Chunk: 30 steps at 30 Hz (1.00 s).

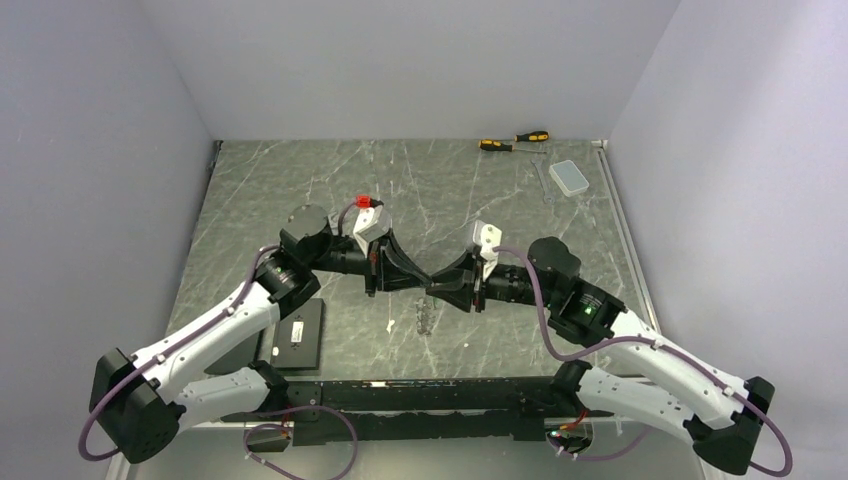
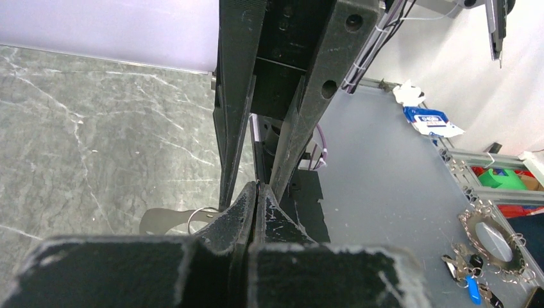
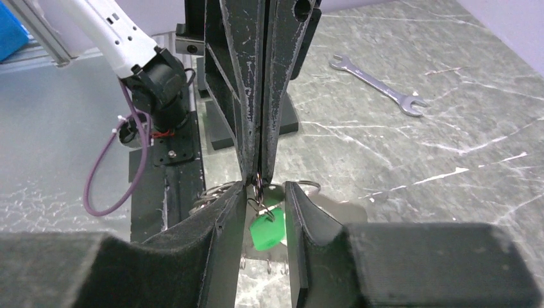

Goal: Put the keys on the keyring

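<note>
The two grippers meet tip to tip over the middle of the table. My left gripper is shut, and its fingertips pinch a thin wire loop. From that loop hangs the key with the green head. My right gripper is open, its fingers on either side of the green head without touching it. The keyring hangs in the air just below. It shows as a grey plate with small loops in the left wrist view and the right wrist view.
A silver wrench, two yellow-and-black screwdrivers and a clear box lie at the far right. A flat black box sits near the left arm. Off the table, another toothed ring with keys shows.
</note>
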Each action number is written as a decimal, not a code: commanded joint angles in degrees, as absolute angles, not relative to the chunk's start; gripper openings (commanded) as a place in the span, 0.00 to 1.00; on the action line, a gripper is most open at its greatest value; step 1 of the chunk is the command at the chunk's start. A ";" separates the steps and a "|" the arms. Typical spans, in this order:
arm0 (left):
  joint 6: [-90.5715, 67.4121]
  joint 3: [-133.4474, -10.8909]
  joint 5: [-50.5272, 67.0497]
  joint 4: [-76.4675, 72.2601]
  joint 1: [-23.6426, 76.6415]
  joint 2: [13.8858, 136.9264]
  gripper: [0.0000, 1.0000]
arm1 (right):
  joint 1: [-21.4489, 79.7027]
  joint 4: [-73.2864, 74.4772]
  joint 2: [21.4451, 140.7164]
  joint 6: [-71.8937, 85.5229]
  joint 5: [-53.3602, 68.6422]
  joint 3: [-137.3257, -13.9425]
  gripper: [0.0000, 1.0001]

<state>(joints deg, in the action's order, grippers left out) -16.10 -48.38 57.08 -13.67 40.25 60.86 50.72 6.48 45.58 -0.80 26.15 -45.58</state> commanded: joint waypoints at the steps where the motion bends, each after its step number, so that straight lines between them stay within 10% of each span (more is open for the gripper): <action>1: -22.19 -47.04 55.90 -25.23 40.08 59.01 0.00 | 50.89 0.66 46.78 1.36 28.52 -45.69 0.32; 30: -31.56 -39.18 45.65 -40.97 40.08 57.43 0.00 | 50.89 7.16 34.82 0.70 25.05 -44.74 0.58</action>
<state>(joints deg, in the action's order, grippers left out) -31.14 -38.61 46.59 -38.20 39.94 58.43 50.68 5.43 39.22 2.17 26.70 -44.53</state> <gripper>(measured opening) 0.012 0.586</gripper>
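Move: Hanging just below the meeting fingertips, the green-headed key is about 3 cm under the right hand and 1 cm to its left, with no offset forward or back. The keyring's grey plate hangs lower, some 7 cm below that hand and 2 cm left, also level fore and aft. From the left hand, shut at the top of the hanging set, the green key lies 3 cm below and 1 cm right, neither ahead nor back. Rising together with the left hand, the right first eases about 1.5 cm up and left, its part-open fingers around the left fingertips. It then opens wider and pulls away right and back from the key, about 3 cm rightward. The left keeps its pinch, lifting 2 cm and forward 1.5 while its fingers tip up and swing forward some 10 degrees each. ##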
